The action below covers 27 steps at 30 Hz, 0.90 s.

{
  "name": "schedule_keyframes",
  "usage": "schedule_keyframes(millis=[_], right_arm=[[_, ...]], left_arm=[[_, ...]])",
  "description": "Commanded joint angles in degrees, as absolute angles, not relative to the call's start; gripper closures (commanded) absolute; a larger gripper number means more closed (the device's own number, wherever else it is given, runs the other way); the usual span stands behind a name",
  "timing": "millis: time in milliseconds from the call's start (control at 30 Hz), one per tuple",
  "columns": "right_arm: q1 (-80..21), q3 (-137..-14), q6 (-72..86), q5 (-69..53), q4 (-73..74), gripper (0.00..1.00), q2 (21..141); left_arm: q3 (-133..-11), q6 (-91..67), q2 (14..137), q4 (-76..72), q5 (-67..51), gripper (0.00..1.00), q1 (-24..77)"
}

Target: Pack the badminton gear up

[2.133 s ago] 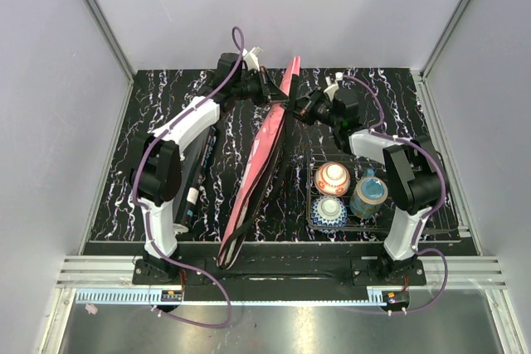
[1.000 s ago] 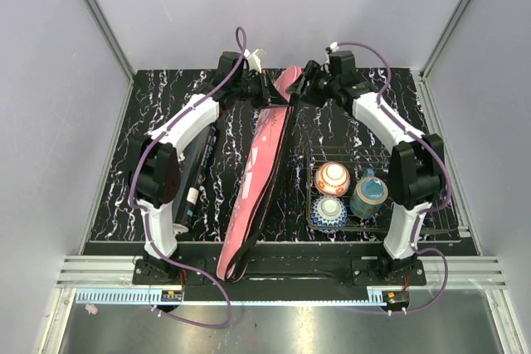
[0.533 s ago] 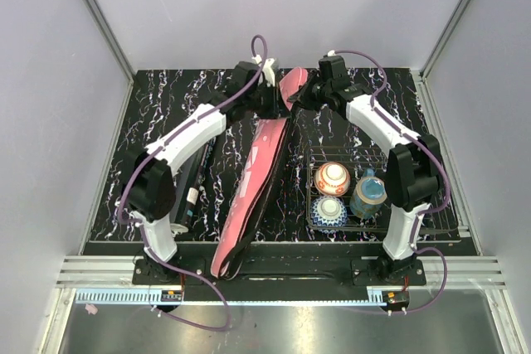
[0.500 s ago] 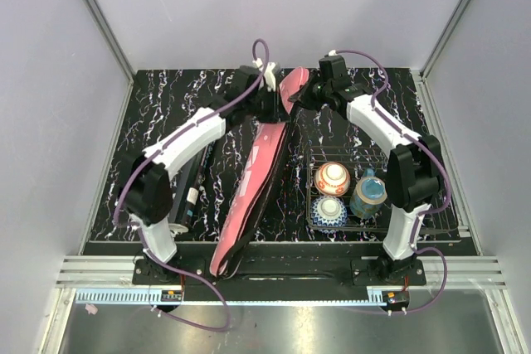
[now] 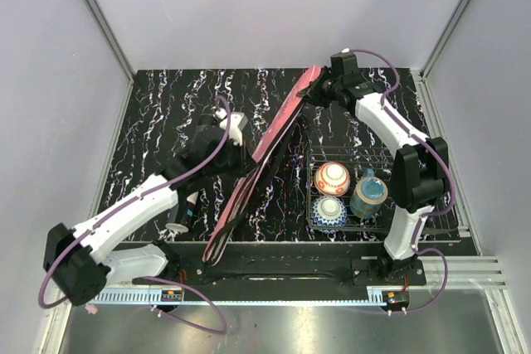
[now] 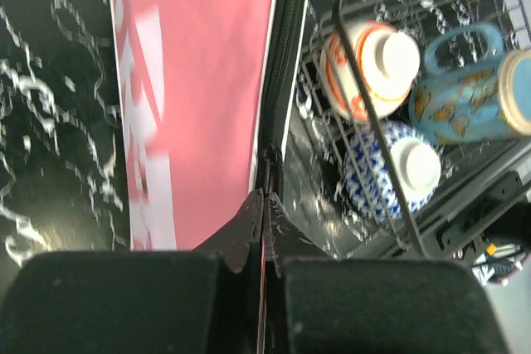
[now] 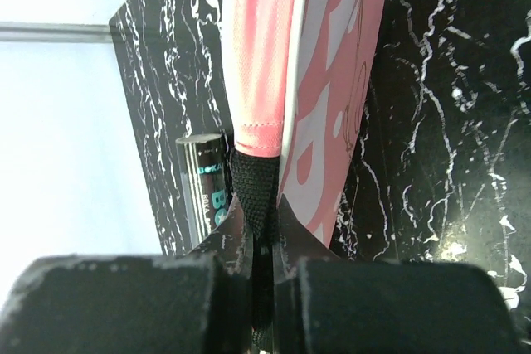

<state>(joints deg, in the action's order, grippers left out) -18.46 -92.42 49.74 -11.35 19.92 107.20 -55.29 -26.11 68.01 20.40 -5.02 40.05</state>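
The long pink racket cover (image 5: 270,143) lies diagonally across the table, far end to the right, near end at the front edge. My right gripper (image 5: 319,89) is shut on the black webbing strap (image 7: 255,184) at the cover's far end (image 7: 307,55). My left gripper (image 5: 246,163) is at mid-length, shut on the cover's black zipper edge (image 6: 274,134), with a thin pink strip between its fingertips (image 6: 249,217). The black tube (image 7: 203,180) lies left of the cover. In the top view my left arm hides most of it.
A black wire basket (image 5: 377,221) stands right of the cover, holding a red-patterned bowl (image 5: 332,177), a blue-patterned bowl (image 5: 330,211) and a blue cup (image 5: 369,194). In the left wrist view the basket (image 6: 365,122) is close beside the zipper edge. Grey walls enclose the table.
My left gripper has slid from the cover's far end down to mid-length along its edge. The right gripper has shut on the strap, and the far end has swung right.
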Motion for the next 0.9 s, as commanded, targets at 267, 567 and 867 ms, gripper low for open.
schedule_keyframes(millis=[267,567,867], right_arm=[[-5.5,-96.8,52.8,-5.6,12.0,1.0,106.0],[3.0,-102.3,53.3,-6.9,13.5,1.0,109.9],[7.5,-106.0,53.4,-10.5,14.6,1.0,114.2]], left_arm=[[-39.0,-34.9,50.6,33.1,-4.7,1.0,41.1],[-36.1,-38.3,46.2,36.5,-4.7,1.0,41.4],[-33.0,-42.2,46.2,35.1,-2.2,1.0,41.4]])
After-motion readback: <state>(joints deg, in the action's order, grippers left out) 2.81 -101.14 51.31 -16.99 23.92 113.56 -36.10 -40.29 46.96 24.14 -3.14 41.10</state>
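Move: The badminton bag hangs stretched between the hands, its zipper pull already in the left fingers; the wide end they work towards lies about 24 cm back, 10 cm left and some 8 cm lower. The black tube is about 15 cm left of the left hand and 1 cm back. From the right hand, already holding the narrow end's black loop, the wide end is roughly 44 cm back and 27 cm left; the orange bowl is 22 cm back, 7 cm right, the blue mug 27 cm back, 17 cm right, both well below. The bag's zipper pull, still pinched in the left fingers, is drawn along the zipper towards the wide end: that hand goes about 7 cm back with some left and down, quick at first, then easing. Against it the right hand keeps its grip on the black loop and hauls the narrow end some 17 cm right and a little forward, turning clockwise. ##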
